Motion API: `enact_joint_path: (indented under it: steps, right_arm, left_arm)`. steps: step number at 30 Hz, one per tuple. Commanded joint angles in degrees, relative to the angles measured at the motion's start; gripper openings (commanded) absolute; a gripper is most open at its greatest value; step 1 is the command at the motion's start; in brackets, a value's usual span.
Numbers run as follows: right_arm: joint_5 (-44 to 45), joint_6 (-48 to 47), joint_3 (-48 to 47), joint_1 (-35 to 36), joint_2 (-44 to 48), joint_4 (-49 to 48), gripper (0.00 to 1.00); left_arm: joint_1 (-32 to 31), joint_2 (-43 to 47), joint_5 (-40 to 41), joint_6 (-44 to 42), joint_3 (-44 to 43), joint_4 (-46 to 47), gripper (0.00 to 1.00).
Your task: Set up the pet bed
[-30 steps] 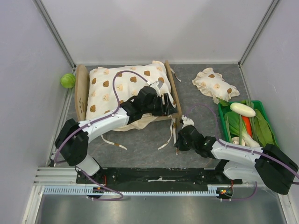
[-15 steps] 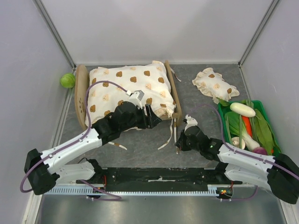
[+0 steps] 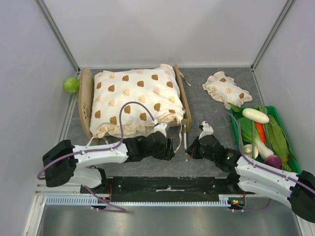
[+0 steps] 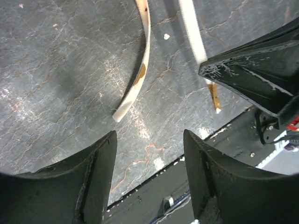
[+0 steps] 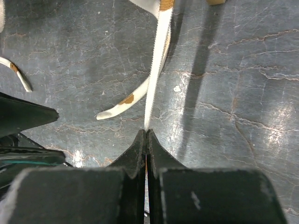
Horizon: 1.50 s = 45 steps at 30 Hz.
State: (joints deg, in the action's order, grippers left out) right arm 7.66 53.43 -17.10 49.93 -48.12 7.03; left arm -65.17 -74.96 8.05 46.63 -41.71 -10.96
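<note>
The pet bed stands at the back left, showing its wooden headboard (image 3: pixel 84 101) and right rail (image 3: pixel 181 93). A cream bear-print cushion (image 3: pixel 135 98) lies on it and hides the base. Cushion ties (image 3: pixel 177 146) trail onto the grey floor in front. My right gripper (image 3: pixel 188 152) (image 5: pixel 147 133) is shut on the end of one white tie (image 5: pixel 156 70), which runs taut toward the bed. My left gripper (image 3: pixel 167 148) (image 4: pixel 149 140) hovers open and empty over the floor just left of it, near a loose tie (image 4: pixel 135 84).
A small frilled bear-print pillow (image 3: pixel 224 88) lies at the back right. A green tray (image 3: pixel 233 125) of vegetables stands along the right wall. A green cabbage (image 3: pixel 71 84) sits by the left wall. The black base rail (image 3: pixel 167 186) runs along the near edge.
My left arm has drawn back from the cushion toward the near edge, its jaws narrowing a little. The cushion lies on the bed much as before. The right gripper still pinches the tie.
</note>
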Motion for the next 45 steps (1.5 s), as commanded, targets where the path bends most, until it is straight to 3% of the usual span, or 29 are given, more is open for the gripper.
enact_joint_path:
  steps: [1, 10, 13, 14, 23, 35, 45]
  right_arm:
    - [1.5, 0.7, 0.4, 0.2, -0.1, 0.4, 0.0]
    - [1.9, 1.0, 2.3, 0.2, 0.8, 0.7, 0.0]
    - [2.4, 1.2, 2.9, 0.2, 1.6, 1.0, 0.0]
    - [2.5, 1.2, 3.0, 0.3, 1.7, 1.3, 0.0]
    - [3.3, 0.9, 3.6, 0.2, 1.0, 1.2, 0.0]
    - [1.6, 1.3, 6.2, 0.1, 1.8, -1.9, 0.0]
    - [-0.1, 1.8, 9.0, 0.2, 10.0, -4.3, 0.0]
  left_arm:
    - [-1.6, -3.3, 5.8, 0.7, -1.0, 4.5, 0.66]
    - [-2.6, -15.5, 6.2, -2.9, -5.7, 7.2, 0.67]
    - [-2.6, -19.0, 5.5, -3.7, -7.2, 7.4, 0.62]
    - [-2.6, -19.7, 5.0, -3.8, -7.9, 7.4, 0.52]
    - [-2.6, -21.4, 3.6, -3.0, -9.2, 6.5, 0.02]
    - [-2.4, -6.1, 4.3, -3.1, -15.8, 2.7, 0.02]
    - [-1.5, -19.8, 7.9, 0.2, -30.1, -3.3, 0.02]
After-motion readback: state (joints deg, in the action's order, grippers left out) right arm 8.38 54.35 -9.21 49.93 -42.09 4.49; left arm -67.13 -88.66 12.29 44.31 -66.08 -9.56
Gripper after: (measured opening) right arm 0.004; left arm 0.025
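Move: The loose tie's tail lies on the floor about 4 cm to the right of the open left hand, 1 cm ahead and some 7 cm below it. The stretched tie, held shut in the right fingers, has its middle about 7 cm right and 6 cm ahead of the left hand, 3 cm lower. The near corner of the bed frame is 14 cm ahead, 7 cm right and 4 cm lower. From the right hand the loose tail is roughly 5 cm left, level fore and aft, 4 cm below. The loose tie's tail is pinched near its end by the left fingers, which come down about 7 cm while easing right, and close on it. They then lift it some 16 cm, carrying it right and a little forward over the stretched tie towards the right hand's side. The right hand keeps its grip on that tie, sinking about 3 cm and drifting slightly right. ##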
